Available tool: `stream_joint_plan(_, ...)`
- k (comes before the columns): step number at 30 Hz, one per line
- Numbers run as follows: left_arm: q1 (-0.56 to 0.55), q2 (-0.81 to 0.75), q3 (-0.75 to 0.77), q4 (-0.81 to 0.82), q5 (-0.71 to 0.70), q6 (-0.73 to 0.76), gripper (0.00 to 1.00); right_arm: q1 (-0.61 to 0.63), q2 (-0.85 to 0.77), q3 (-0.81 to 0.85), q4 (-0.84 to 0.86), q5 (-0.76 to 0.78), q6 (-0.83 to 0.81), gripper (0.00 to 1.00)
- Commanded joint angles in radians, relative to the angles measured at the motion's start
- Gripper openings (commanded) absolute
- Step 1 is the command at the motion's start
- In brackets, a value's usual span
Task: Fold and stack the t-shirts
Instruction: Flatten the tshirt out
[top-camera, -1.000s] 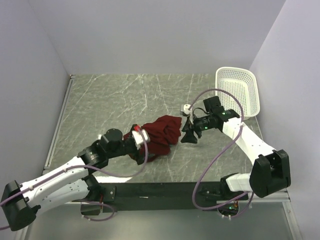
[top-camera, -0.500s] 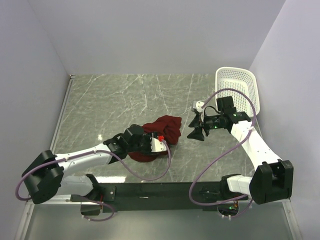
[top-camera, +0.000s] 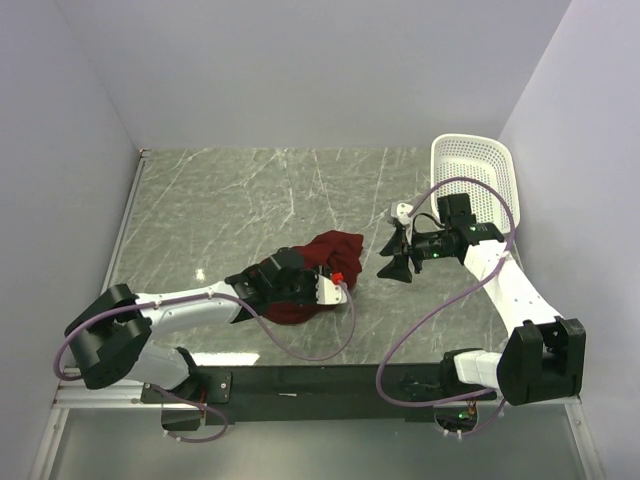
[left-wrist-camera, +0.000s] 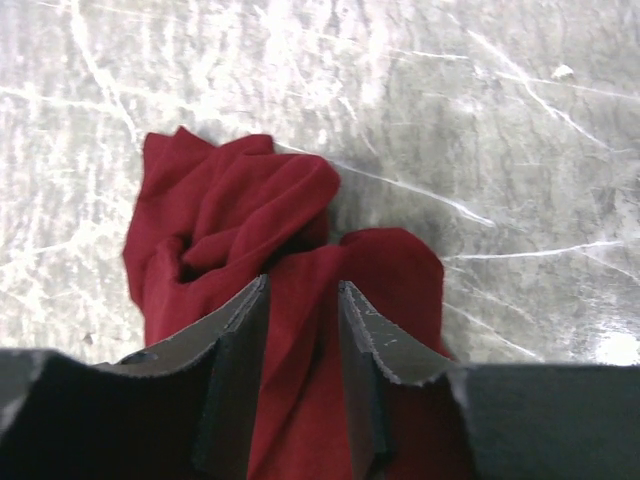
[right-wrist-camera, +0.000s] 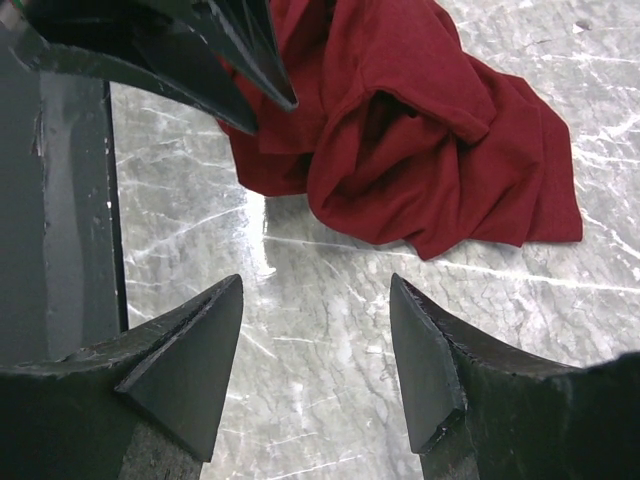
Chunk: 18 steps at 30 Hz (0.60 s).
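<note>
A dark red t-shirt (top-camera: 335, 252) lies crumpled in a heap near the middle of the marble table. My left gripper (top-camera: 305, 283) is above its right part. In the left wrist view the gripper (left-wrist-camera: 303, 285) has its jaws part closed above the red cloth (left-wrist-camera: 240, 210), which shows beyond the empty gap. My right gripper (top-camera: 393, 262) hovers just right of the heap, apart from it. In the right wrist view it (right-wrist-camera: 316, 282) stands open over bare table, with the t-shirt (right-wrist-camera: 430, 130) ahead and the left arm's black fingers (right-wrist-camera: 230, 60) above the cloth.
A white mesh basket (top-camera: 478, 185) leans tipped against the right wall at the back right. White walls close in the table (top-camera: 230, 200) on three sides. A black bar (top-camera: 300, 380) carrying the arm bases runs along the near edge.
My left gripper swung right over the heap and is closing from wide open above the cloth. The right gripper drew back a little to the right, still open.
</note>
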<state>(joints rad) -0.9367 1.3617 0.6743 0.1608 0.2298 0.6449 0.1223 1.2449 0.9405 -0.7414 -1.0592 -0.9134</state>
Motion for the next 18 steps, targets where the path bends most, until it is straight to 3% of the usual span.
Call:
stream_joint_plan(1, -0.011, 0.027, 0.038, 0.042, -0.007, 0.015, 0.38, -0.015, 0.002, 0.009, -0.026, -0.042, -0.025, 0.67)
stream_joint_plan(9, -0.013, 0.069, 0.048, 0.068, -0.079, 0.029, 0.29, -0.023, 0.008, 0.012, -0.038, -0.048, -0.033, 0.67)
stream_joint_plan(12, -0.011, 0.076, 0.054, 0.086, -0.107, 0.021, 0.16, -0.023, 0.019, 0.012, -0.044, -0.045, -0.039, 0.67)
stream_joint_plan(13, -0.011, 0.074, 0.054, 0.1, -0.116, 0.004, 0.01, -0.023, 0.024, 0.011, -0.046, -0.045, -0.044, 0.67)
stream_joint_plan(18, -0.011, -0.027, 0.019, 0.157, -0.135, -0.094, 0.01, -0.018, 0.065, 0.012, -0.065, -0.041, -0.056, 0.67)
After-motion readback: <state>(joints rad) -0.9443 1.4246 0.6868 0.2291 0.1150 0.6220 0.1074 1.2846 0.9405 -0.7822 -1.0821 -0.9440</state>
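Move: The t-shirt fold to be pinched sits just under the left fingertips, about 2 cm farther forward and 2 cm below. The shirt's main bulk spreads to the left of this hand, its middle some 6 cm left and 1 cm back, about 3 cm down; its loose end is about 8 cm ahead and 4 cm right, similarly low. From the right hand, the fold lies roughly 10 cm left, 2 cm back and 8 cm below. The left hand pinches the raised fold of the t-shirt: it sinks about 2 cm onto the cloth, eases forward another 2 cm as its part-open fingers close fully, then begins to rise, about 1.5 cm, keeping the grip while the wrist turns slightly counter-clockwise. ##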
